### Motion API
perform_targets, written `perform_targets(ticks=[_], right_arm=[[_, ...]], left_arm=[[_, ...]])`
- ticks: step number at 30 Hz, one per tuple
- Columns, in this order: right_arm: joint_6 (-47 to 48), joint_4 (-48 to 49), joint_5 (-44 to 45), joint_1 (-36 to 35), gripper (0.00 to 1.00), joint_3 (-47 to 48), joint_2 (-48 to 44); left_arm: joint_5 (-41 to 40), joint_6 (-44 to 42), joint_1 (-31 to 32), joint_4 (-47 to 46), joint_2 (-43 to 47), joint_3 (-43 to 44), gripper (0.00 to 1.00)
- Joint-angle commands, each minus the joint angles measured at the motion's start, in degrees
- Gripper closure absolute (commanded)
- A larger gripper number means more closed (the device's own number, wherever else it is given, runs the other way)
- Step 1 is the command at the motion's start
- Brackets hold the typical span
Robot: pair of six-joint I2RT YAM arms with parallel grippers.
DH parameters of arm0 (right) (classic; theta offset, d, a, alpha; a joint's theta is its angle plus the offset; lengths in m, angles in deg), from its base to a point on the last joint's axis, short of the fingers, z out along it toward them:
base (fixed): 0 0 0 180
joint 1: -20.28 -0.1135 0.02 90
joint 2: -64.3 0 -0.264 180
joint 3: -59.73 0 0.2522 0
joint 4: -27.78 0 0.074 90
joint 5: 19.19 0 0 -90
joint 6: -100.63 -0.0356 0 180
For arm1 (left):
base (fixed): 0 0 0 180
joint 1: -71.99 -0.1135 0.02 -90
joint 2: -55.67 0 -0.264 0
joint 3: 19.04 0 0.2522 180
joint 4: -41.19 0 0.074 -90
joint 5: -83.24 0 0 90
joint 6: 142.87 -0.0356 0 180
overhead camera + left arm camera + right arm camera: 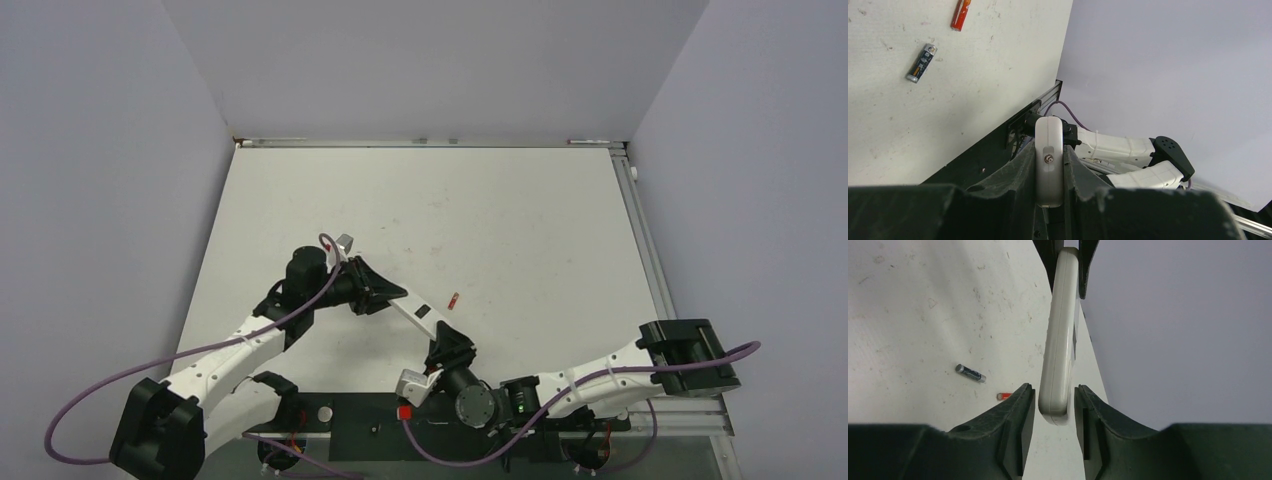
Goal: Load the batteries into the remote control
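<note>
The remote control [421,314] is held off the table between the two arms, seen edge-on as a thin white slab. My left gripper [395,293] is shut on one end of it; in the left wrist view both pads press its white sides [1049,170]. My right gripper [1053,390] stands open around the other end [1055,400], with a gap on each side. On the table lie two batteries: a reddish one [1004,396] [961,14] [454,299] and a dark one with a pale end [970,373] [921,62].
The white table [520,220] is walled at the back and sides. An aluminium rail [640,230] runs along its right edge. A black base plate [360,420] lies at the near edge between the arm bases. Purple cables [100,400] loop off both arms.
</note>
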Motion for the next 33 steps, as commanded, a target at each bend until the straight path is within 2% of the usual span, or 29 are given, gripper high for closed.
perform_targets(ticks=[1, 6, 12, 17, 21, 26, 30, 33], right_arm=[[-2.62, 2.02, 0.18, -0.97, 0.63, -0.55, -3.26], [-4.08, 0.38, 0.91, -0.97, 0.52, -0.86, -4.87], [-8.05, -3.40, 1.17, -0.80, 0.49, -0.71, -7.11], [-15.38, -9.78, 0.22, 0.57, 0.44, 0.89, -11.34], [-23.60, -16.05, -2.69, 4.54, 0.41, 2.26, -15.88], [-35.24, -23.14, -10.98, 12.79, 0.39, 4.89, -20.16], [-40.21, -24.43, -15.68, 17.80, 0.36, 5.61, -22.13], [-44.18, -24.49, -14.30, 18.94, 0.31, 6.10, -22.50]], left_arm=[[-1.00, -1.46, -1.12, -5.44, 2.62, -0.31, 1.00], [-1.66, -1.67, -1.61, -6.03, 3.24, -0.44, 1.00], [-2.15, -2.82, -2.52, -6.92, 3.24, -0.29, 1.00], [-3.01, -3.98, -3.36, -8.53, 3.33, -0.49, 1.00], [-3.81, -4.41, -3.81, -10.34, 3.49, -1.31, 1.00], [-4.10, -4.20, -4.43, -13.86, 3.74, -3.27, 1.00], [-4.43, -3.48, -5.30, -17.81, 4.41, -5.00, 1.00], [-4.71, -3.39, -5.79, -20.11, 4.96, -6.04, 1.00]])
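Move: The remote, still in both hands' fingers, has its middle about 4 cm ahead and 4 cm left of the right hand, at its height. On the table roughly 15 cm below that hand, the dark battery lies some 9 cm ahead and 1 cm left, the red battery about 14 cm ahead and 5 cm right. From the left hand, the remote's middle is about 4 cm back, 4 cm right and 1 cm below. Right hand opens off the remote, swings about 5 cm forward, right and up each; left carries it forward-left. ##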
